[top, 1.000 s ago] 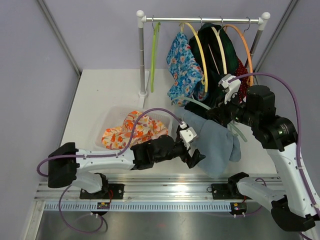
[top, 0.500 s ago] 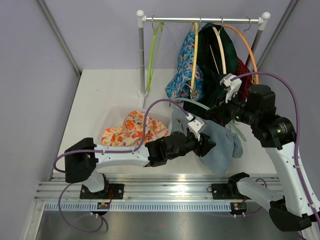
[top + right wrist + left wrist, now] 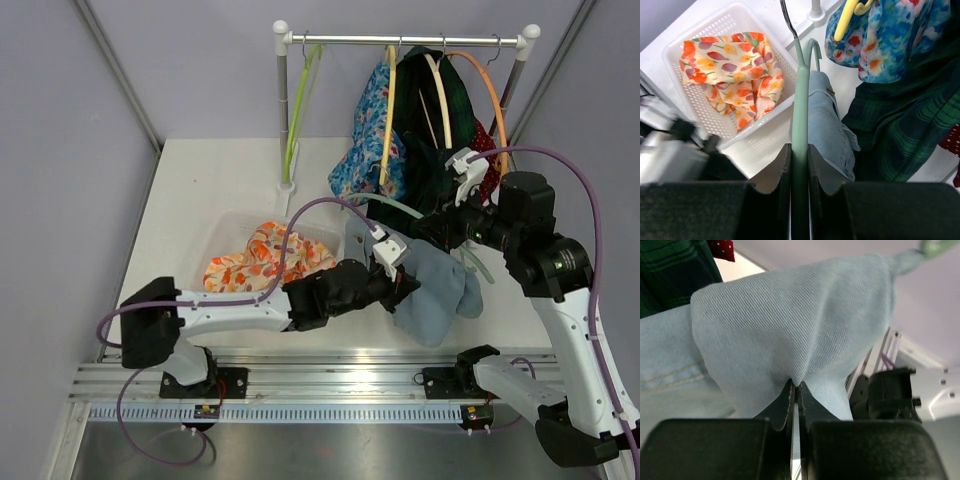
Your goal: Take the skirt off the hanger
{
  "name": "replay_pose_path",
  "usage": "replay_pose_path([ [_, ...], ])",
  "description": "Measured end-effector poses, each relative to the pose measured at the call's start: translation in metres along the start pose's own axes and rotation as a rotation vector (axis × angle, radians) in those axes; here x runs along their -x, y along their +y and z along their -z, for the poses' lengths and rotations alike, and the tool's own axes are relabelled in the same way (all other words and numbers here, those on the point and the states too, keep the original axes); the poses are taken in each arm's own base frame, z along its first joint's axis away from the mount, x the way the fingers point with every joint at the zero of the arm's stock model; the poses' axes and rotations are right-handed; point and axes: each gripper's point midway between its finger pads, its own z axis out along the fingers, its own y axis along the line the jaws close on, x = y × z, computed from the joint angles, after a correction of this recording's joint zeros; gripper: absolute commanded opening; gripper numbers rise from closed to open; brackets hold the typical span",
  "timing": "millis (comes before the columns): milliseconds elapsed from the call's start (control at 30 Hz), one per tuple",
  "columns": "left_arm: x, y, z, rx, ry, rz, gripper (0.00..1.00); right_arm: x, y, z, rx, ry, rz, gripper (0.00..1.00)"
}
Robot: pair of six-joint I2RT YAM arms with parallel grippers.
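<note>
The light blue denim skirt (image 3: 440, 290) hangs from a pale green hanger (image 3: 398, 208) held in the air over the table's front right. My right gripper (image 3: 442, 228) is shut on the hanger's bar (image 3: 801, 100), with the skirt (image 3: 827, 125) draped just below it. My left gripper (image 3: 405, 283) reaches in from the left and is shut on a pinched fold of the skirt's fabric (image 3: 790, 325); the cloth tents up from the closed fingertips (image 3: 797, 387).
A white basket (image 3: 222, 232) holding an orange floral cloth sits left of the skirt. Behind stands a garment rack (image 3: 400, 41) with a blue floral garment (image 3: 362, 150), a dark green plaid garment (image 3: 428, 130) and an empty green hanger (image 3: 296, 115).
My left gripper was open near the skirt's lower edge; it moved right and up into the fabric and shut on it. The blue floral garment on the rack swung.
</note>
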Motion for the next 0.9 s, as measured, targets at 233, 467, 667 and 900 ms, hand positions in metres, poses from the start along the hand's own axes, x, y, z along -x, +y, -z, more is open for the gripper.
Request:
replay_pose_path([
  [233, 0.071, -0.020, 0.071, -0.038, -0.046, -0.136, 0.00, -0.021, -0.019, -0.006, -0.084, 0.028, 0.019, 0.00],
  [467, 0.152, -0.031, 0.158, -0.062, -0.203, -0.204, 0.00, -0.046, -0.047, -0.005, -0.205, 0.065, 0.018, 0.00],
  [667, 0.180, -0.032, 0.197, -0.063, -0.254, -0.247, 0.00, -0.050, -0.067, 0.006, -0.308, 0.048, 0.030, 0.00],
  [900, 0.240, -0.050, 0.222, -0.091, -0.367, -0.315, 0.00, -0.052, -0.081, 0.012, -0.372, 0.046, 0.028, 0.00],
])
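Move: The left hand already has the denim skirt pinched. The basket it is bound for lies some 32 cm to its left, 15 cm farther out and about 20 cm below; the green hanger's middle is about 8 cm ahead, 5 cm right and 12 cm up. From the right hand, which grips that hanger, the denim skirt's middle is roughly 14 cm below, 3 cm back and 4 cm left. The plaid dress hangs about 14 cm straight ahead. Keeping its pinch on the denim skirt, the left hand hauls it off the hanger, sweeping up some 27 cm and left about 18 cm, drawing back a little, with the fingers tipping upward roughly 20 degrees. The right hand keeps hold of the hanger and pulls it the other way, about 8 cm right and 5 cm down, turning some 20 degrees clockwise. ##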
